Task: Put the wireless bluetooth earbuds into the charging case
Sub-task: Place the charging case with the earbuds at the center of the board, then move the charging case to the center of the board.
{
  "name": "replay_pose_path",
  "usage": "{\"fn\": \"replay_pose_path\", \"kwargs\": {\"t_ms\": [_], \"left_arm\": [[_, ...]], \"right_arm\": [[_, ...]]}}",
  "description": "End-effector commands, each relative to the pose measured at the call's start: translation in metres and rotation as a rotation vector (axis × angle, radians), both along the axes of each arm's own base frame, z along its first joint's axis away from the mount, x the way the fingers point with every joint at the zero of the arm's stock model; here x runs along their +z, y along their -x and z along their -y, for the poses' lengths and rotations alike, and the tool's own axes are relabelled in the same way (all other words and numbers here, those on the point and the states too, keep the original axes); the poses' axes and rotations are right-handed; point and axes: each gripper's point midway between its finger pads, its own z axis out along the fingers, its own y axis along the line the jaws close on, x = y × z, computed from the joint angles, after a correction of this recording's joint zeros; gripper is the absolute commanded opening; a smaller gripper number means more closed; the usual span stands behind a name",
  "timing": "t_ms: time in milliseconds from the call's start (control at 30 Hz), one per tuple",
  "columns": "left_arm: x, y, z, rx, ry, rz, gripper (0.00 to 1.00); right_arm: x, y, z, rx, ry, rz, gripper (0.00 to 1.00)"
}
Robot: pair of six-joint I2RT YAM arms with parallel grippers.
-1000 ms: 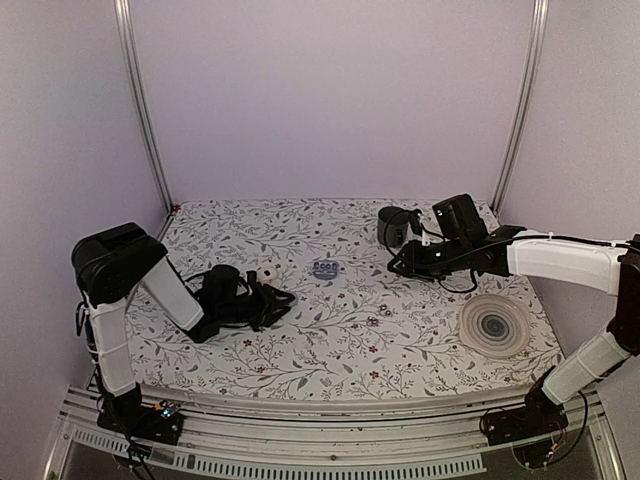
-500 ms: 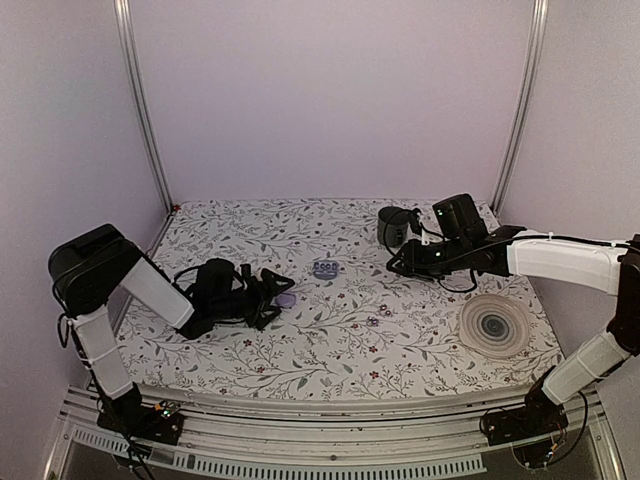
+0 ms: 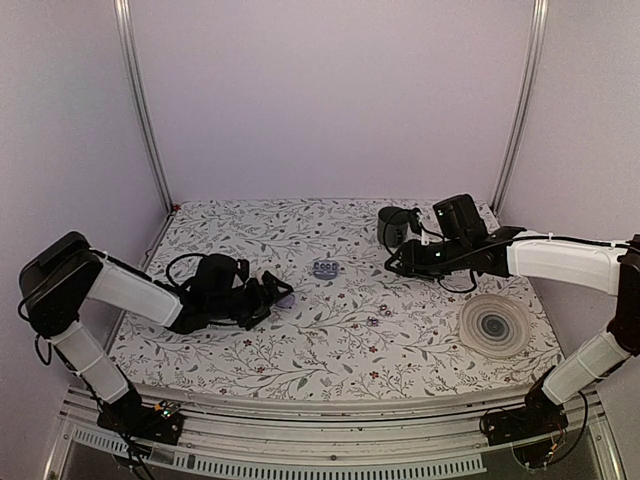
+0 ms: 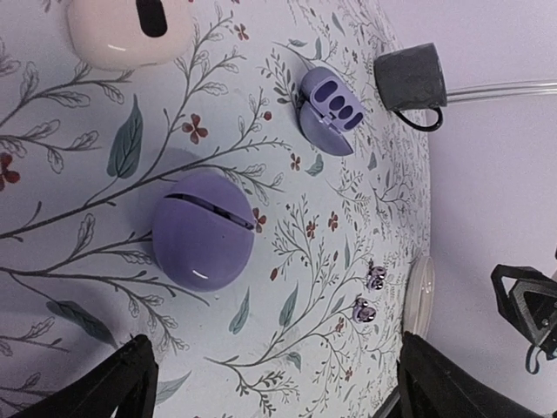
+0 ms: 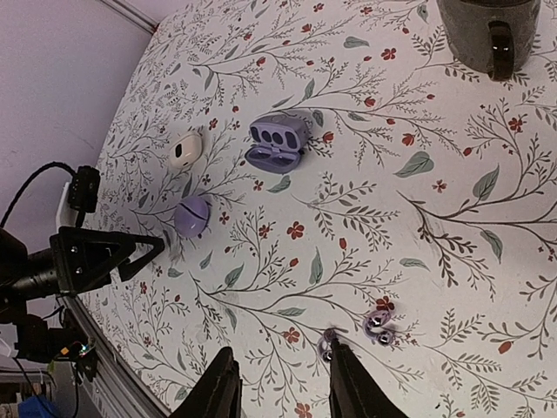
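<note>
The charging case (image 3: 325, 268) lies open on the floral cloth, its sockets showing (image 4: 326, 109) (image 5: 278, 144). Both earbuds (image 3: 374, 322) lie loose on the cloth, apart from it; they show as two small shiny lilac pieces (image 4: 370, 293) (image 5: 380, 324). My left gripper (image 3: 272, 295) (image 4: 278, 392) is open wide and low over the cloth, holding nothing. A lilac disc (image 4: 203, 228) lies just ahead of it. My right gripper (image 3: 398, 263) (image 5: 283, 387) hangs above the table, open with nothing between its fingers. One fingertip (image 5: 341, 357) overlaps the second earbud (image 5: 327, 342) in the right wrist view.
A dark mug (image 3: 393, 228) stands at the back right, close to my right arm. A pale swirl-patterned plate (image 3: 495, 325) lies at the right. A white round piece with a dark centre (image 4: 130, 30) lies beside the lilac disc.
My left gripper has opened wide and its arm has stretched out to the left; the lilac disc now lies free. My right gripper's fingers have parted slightly.
</note>
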Motion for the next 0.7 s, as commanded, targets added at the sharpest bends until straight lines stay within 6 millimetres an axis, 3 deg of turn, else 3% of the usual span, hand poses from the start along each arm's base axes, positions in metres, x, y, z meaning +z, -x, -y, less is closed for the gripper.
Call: {"fn": "replay_pose_path", "kwargs": {"t_ms": [0,367,533,667], "left_arm": [[0.015,-0.004,0.001,-0.024,-0.123,0.079,0.96],[0.071,-0.025,0.021,-0.114,-0.302,0.296,0.96],[0.075,-0.039,0.036,-0.227,-0.442,0.327,0.96],[0.063,-0.053,0.047,-0.301,-0.547,0.316,0.95]], "right_arm": [[0.009,0.0,0.003,0.005,-0.014,0.042,0.4],[0.015,0.001,0.01,-0.013,0.0,0.059,0.63],[0.016,0.0,0.013,-0.028,0.007,0.061,0.64],[0.018,-0.001,0.016,-0.039,0.014,0.067,0.64]]}}
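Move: The open purple case lies about 11 cm ahead of the empty left hand, 11 cm to its right and 5 cm below. The closed round case is about 3 cm ahead, 2 cm right; the white case about 10 cm ahead, 2 cm left, both also 5 cm lower. From the right hand, one loose earbud is roughly 15 cm straight below, the other 2 cm back and 2 cm left; the open case is about 10 cm ahead, 12 cm left. Upward first and faster as it goes, the left hand climbs about 10 cm away from the closed round case, swinging some 5 cm forward and 5 cm right so that it comes sideways nearer the open purple case. Its wrist rolls about 30 degrees, clockwise seen from behind the hand, with the fingers wide open and empty. The right hand nearly stays in place over the earbuds and opens its fingers further. ##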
